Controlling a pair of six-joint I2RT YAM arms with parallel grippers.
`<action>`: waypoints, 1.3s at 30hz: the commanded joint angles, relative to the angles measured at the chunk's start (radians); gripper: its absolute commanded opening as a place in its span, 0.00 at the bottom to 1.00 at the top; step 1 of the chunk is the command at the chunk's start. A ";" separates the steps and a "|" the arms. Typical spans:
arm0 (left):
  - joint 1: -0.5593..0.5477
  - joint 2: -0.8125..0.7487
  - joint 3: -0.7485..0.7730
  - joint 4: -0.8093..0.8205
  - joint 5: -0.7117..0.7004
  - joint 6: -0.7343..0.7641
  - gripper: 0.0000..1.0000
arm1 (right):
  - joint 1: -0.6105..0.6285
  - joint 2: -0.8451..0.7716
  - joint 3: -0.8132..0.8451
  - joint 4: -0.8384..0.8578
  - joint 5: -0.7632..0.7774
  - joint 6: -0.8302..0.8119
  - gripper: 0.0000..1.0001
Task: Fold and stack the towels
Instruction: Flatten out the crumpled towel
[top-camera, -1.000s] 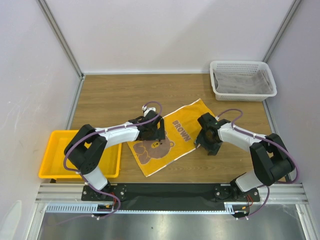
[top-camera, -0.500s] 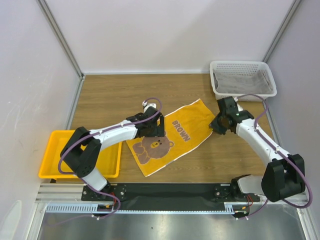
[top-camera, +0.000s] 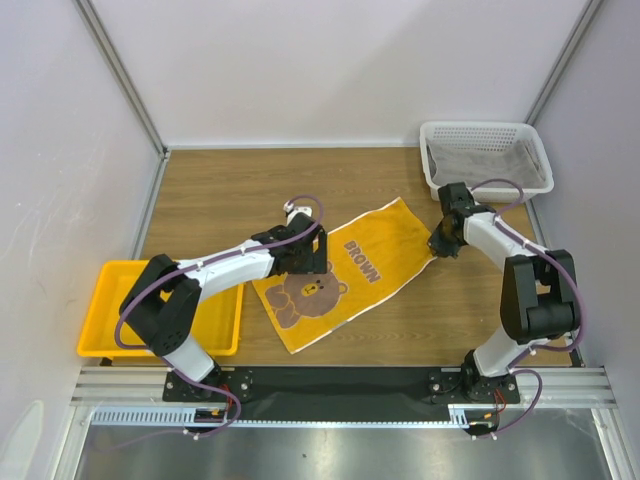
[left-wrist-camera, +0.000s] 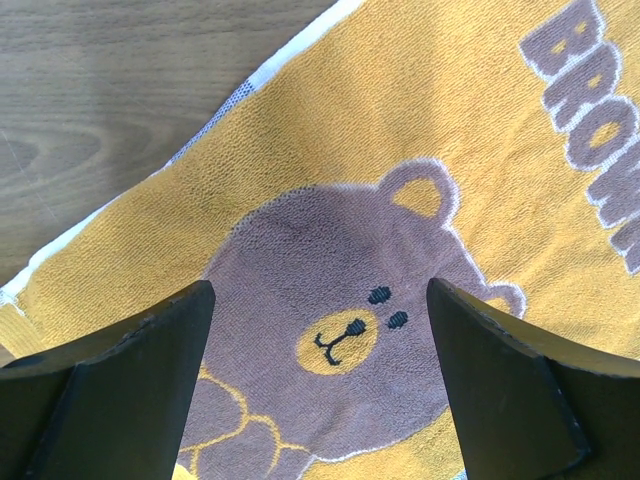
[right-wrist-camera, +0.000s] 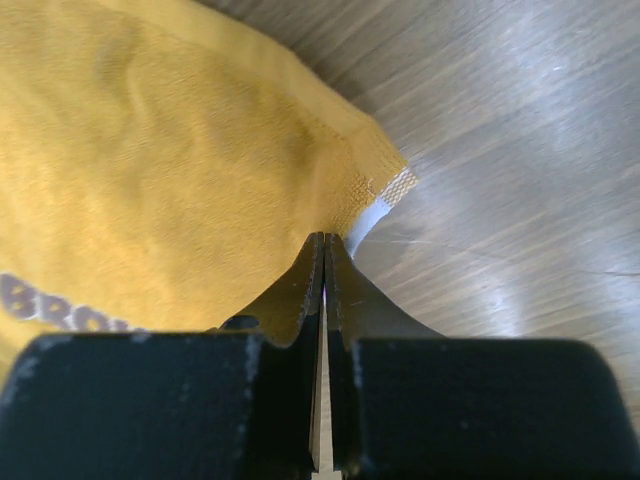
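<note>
The yellow-orange bear towel (top-camera: 372, 262) with "BROWN" lettering lies flat and askew on the wooden table. My left gripper (top-camera: 304, 260) hovers open over its left part, the bear face (left-wrist-camera: 340, 330) showing between the wide-spread fingers (left-wrist-camera: 120, 390). My right gripper (top-camera: 441, 246) is at the towel's right corner. In the right wrist view its jaws (right-wrist-camera: 323, 240) are pressed together on the puckered corner of the towel (right-wrist-camera: 160, 150). A grey towel (top-camera: 482, 166) lies in the white basket. No plain yellow towel is in view.
The white mesh basket (top-camera: 486, 127) stands at the back right, close behind my right arm. A yellow plastic tray (top-camera: 93, 322) sits at the front left beside the left arm's base. Cage walls border the table on three sides.
My right arm swung out from near the towel's front right edge to its right corner, and its jaws went from open to shut there. The left gripper stayed over the bear face.
</note>
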 joint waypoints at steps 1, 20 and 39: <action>0.010 -0.027 0.016 -0.008 -0.020 0.022 0.93 | -0.011 0.014 0.008 -0.012 0.081 -0.058 0.00; 0.026 -0.010 0.021 -0.076 -0.035 0.007 0.93 | -0.056 -0.020 -0.018 -0.043 0.094 -0.109 0.00; 0.026 -0.019 -0.125 -0.015 0.048 -0.041 0.56 | 0.187 0.027 0.034 0.004 -0.026 0.017 0.00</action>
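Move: The left hand, wide open, has the towel's bear face about 3 cm back and some 4 cm below its finger point; the towel's left corner lies 13 cm left and 3 cm back, and the BROWN lettering 11 cm right and 4 cm ahead. The shut right hand has the towel's right corner about 2 cm to its right, level with it fore-and-aft and 4 cm below; the lettering is 17 cm left and 2 cm back, and the white basket 12 cm right and 22 cm ahead at hand height. With its fingers kept shut, the right hand sweeps down, back and right about 7 cm at the towel's right corner, lingers low there, then arcs up and left in over the yellow cloth and sinks again, ending roughly 6 cm left and back of where it began. The left hand first creeps left, then drops and draws back to just over the bear's cheek, roughly 5 cm in all, its fingers tipping some 5 degrees steeper and closing from wide open to about half, without a grip on the cloth. ##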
